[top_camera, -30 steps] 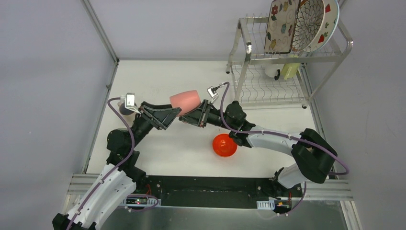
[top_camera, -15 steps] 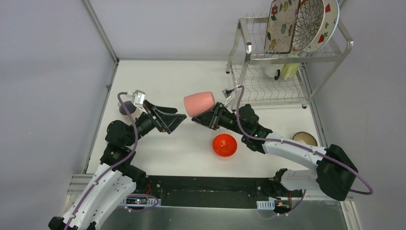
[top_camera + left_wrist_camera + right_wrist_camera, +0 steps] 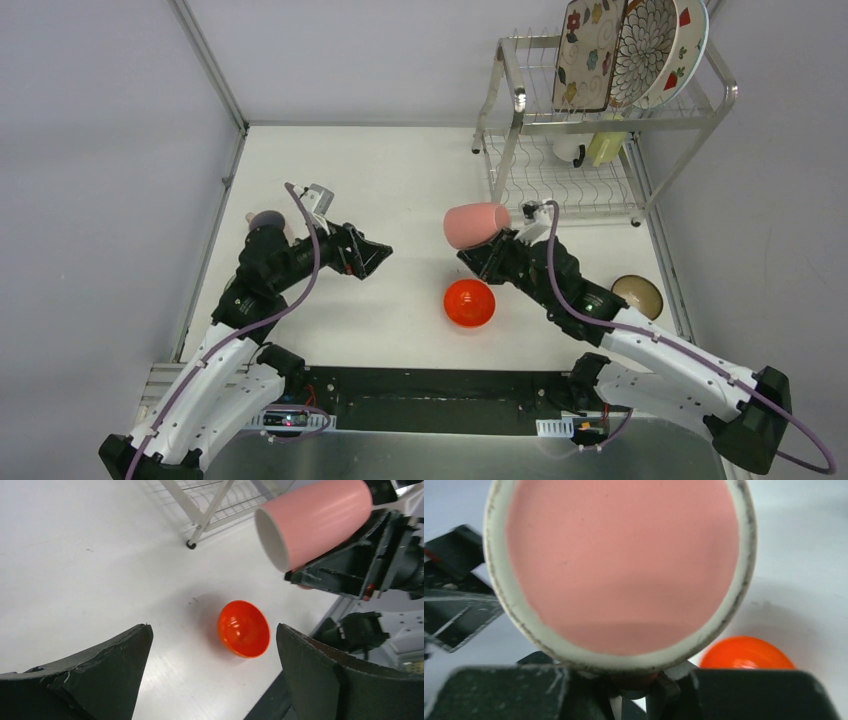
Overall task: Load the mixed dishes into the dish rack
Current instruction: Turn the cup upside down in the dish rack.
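Observation:
My right gripper (image 3: 487, 250) is shut on the pink cup (image 3: 476, 224), which lies on its side in the air in front of the dish rack (image 3: 520, 100). The cup's pink base (image 3: 624, 565) fills the right wrist view. My left gripper (image 3: 378, 256) hangs open and empty left of it, its jaws wide apart, and a red-orange bowl (image 3: 243, 628) lies on the table beyond them. That bowl (image 3: 469, 302) sits below the cup. The rack's upper shelf holds a floral rectangular plate (image 3: 588, 55), a brown-petal plate (image 3: 645, 50) and a strawberry plate (image 3: 688, 45).
A white cup (image 3: 568, 150) and a yellow cup (image 3: 605, 147) sit on the rack's lower shelf. A pale bowl (image 3: 637, 292) lies near the table's right edge. A dark dish (image 3: 264, 218) shows behind my left arm. Grey walls close in both sides.
My left gripper has stayed wide open and shifted slightly to the right, as the pink cup moved away. My right arm has carried the cup rightward, closer to the rack.

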You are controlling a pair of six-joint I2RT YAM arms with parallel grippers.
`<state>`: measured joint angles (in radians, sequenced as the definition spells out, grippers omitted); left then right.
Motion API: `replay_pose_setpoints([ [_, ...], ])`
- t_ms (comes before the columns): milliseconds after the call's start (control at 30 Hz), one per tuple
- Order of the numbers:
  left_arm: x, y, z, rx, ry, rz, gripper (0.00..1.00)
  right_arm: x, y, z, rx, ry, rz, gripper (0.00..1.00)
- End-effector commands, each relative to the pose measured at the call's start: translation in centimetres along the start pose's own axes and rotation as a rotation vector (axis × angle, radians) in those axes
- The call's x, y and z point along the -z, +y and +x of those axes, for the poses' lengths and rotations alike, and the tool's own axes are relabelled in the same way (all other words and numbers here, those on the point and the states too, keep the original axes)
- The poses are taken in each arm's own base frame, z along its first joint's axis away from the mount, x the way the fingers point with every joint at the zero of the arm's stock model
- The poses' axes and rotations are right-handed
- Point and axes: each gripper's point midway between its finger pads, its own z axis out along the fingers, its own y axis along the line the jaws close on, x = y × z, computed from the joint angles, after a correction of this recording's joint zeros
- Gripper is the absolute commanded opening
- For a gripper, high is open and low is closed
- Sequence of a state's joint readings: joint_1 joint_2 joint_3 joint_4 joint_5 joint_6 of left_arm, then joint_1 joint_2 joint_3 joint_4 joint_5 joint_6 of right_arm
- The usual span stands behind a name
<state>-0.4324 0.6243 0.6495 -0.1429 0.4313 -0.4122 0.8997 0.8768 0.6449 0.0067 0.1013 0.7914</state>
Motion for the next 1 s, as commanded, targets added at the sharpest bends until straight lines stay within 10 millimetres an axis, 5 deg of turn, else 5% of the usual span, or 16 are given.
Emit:
replay_pose_setpoints([
  [0, 0.3, 2.5, -0.4, -0.161, 0.024, -0.124, 0.99, 3.0, -3.6, -4.2, 0.094, -0.154, 0.244, 0.0],
  [133, 0.7, 4.5, -0.2, -0.277, 0.064, -0.208, 0.99, 4.9, -5.7, -5.7, 0.154, -0.217, 0.356, 0.0],
  [367, 1.2, 6.9, 2.3, -0.324, 0.117, -0.271, 0.99, 5.6, -6.4, -7.6, 0.267, -0.258, 0.437, 0.0],
  [667, 1.1, 7.1, 2.5, -0.319, 0.128, -0.281, 0.99, 5.3, -9.3, -9.7, 0.474, -0.28, 0.626, 0.0],
  [967, 1.4, 7.1, 2.2, -0.335, 0.119, -0.285, 0.99, 3.8, -12.9, -11.2, 0.486, -0.251, 0.712, 0.0],
])
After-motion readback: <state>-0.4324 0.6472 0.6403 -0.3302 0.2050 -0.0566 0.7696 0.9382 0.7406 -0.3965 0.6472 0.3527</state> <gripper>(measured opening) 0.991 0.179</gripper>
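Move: Ahead and to the right of the right hand, which already holds the pink cup, the free spot in the dish rack's lower shelf lies about 27 cm farther out, 14 cm right and 11 cm lower. The white mug stands roughly 30 cm ahead and 23 cm right, the light-green cup 31 cm ahead and 32 cm right; the red bowl is some 20 cm below, 4 cm back and 1 cm left. From the left hand the spot is about 27 cm ahead, 37 cm right. Carrying the pink cup by its handle, the right hand sweeps about 15 cm right, first dipping, then reaching some 6 cm forward towards the rack's lower shelf, ending about 5 cm lower. Its left side rolls down and it swings clockwise until the fingers point ahead and slightly down, grip kept. The empty left hand, still open, sinks and draws off left, its left side rolling up. ##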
